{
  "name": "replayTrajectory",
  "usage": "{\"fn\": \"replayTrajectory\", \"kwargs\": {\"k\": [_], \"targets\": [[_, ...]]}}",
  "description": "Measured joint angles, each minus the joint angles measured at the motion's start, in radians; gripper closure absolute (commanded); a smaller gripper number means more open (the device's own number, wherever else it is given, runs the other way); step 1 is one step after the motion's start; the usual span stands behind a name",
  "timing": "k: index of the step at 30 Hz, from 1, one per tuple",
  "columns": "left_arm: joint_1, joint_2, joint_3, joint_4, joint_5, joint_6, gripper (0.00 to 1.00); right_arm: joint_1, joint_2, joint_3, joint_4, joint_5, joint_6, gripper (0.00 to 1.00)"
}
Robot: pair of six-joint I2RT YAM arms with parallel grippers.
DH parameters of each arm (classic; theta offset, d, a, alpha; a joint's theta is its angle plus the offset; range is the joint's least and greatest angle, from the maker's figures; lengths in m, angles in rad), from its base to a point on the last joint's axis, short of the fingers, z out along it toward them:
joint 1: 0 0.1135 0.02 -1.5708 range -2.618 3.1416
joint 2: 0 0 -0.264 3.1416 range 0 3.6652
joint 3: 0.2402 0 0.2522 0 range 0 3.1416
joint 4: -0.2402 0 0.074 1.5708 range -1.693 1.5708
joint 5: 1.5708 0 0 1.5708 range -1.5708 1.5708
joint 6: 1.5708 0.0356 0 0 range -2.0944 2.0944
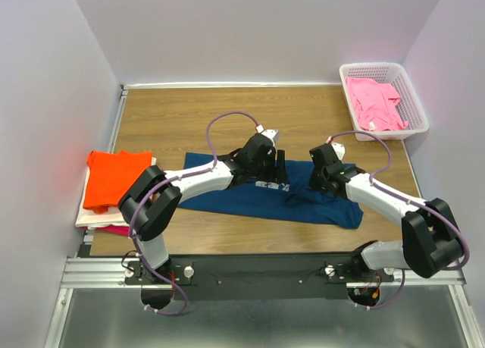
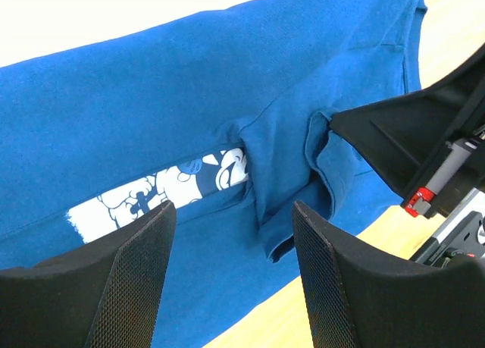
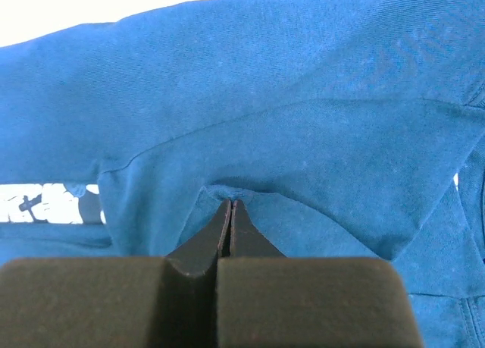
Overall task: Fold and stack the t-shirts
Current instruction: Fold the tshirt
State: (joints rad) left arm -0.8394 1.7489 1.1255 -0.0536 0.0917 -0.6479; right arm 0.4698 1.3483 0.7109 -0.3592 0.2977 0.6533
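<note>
A navy t-shirt [image 1: 326, 205] lies spread across the middle of the table, its white chest print [image 2: 144, 200] facing up. My left gripper [image 2: 233, 211] hovers open just over the shirt beside the print, nothing between its fingers. My right gripper [image 3: 231, 204] is shut, its tips pinching a puckered fold of the navy t-shirt [image 3: 303, 120]. In the top view the left gripper [image 1: 280, 170] and the right gripper [image 1: 315, 183] sit close together over the shirt's centre. An orange t-shirt [image 1: 114, 177] tops a folded stack at the left edge. A pink t-shirt [image 1: 375, 105] lies in the basket.
The white lattice basket [image 1: 379, 66] stands at the back right corner. Under the orange tee show a white layer [image 1: 95, 216] and a magenta one [image 1: 115, 229]. Bare wooden table [image 1: 189, 120] stretches behind the navy shirt. Walls close in on the left, back and right.
</note>
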Motion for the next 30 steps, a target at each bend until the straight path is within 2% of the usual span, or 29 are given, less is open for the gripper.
{"fn": "replayTrajectory", "kwargs": {"k": [5, 16, 22, 26, 27, 30], "targets": [[-0.001, 0.002, 0.002, 0.002, 0.001, 0.0, 0.3, 0.0, -0.069, -0.025, -0.005, -0.005, 0.003, 1.0], [-0.003, 0.025, 0.013, 0.005, 0.011, 0.001, 0.3, 0.0, -0.406, -0.08, -0.143, -0.037, 0.092, 0.99], [-0.014, 0.039, 0.013, 0.004, 0.016, 0.001, 0.3, 0.0, -0.49, -0.149, -0.212, -0.095, 0.185, 0.87], [-0.015, 0.039, 0.013, 0.005, 0.017, 0.001, 0.3, 0.0, -0.571, -0.148, -0.255, -0.11, 0.237, 0.72], [-0.015, 0.039, 0.013, 0.005, 0.017, 0.002, 0.3, 0.0, -0.591, -0.144, -0.267, -0.11, 0.245, 0.63], [-0.015, 0.039, 0.013, 0.005, 0.018, 0.002, 0.3, 0.0, -0.63, -0.119, -0.297, -0.109, 0.264, 0.61]]}}
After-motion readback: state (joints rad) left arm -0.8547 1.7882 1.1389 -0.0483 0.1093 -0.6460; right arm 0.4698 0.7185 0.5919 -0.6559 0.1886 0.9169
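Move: The right gripper is shut on the upturned sleeve flap. The place to take it, the shirt's near edge, lies about 9 cm back, level sideways and some 2 cm lower. The Mickey print is roughly 13 cm to this hand's left, level ahead, and the shirt's near right corner about 13 cm right and 9 cm back. From the left gripper, that near-edge spot is about 9 cm back, 10 cm right and 7 cm down. Draw the right gripper, still pinching the sleeve flap, up about 6 cm and back towards the shirt's near edge. Dip slightly as you keep going back to about 7 cm in all, then open the fingers to let the cloth go and rise again, tilting the hand's left side up some 20 degrees. ##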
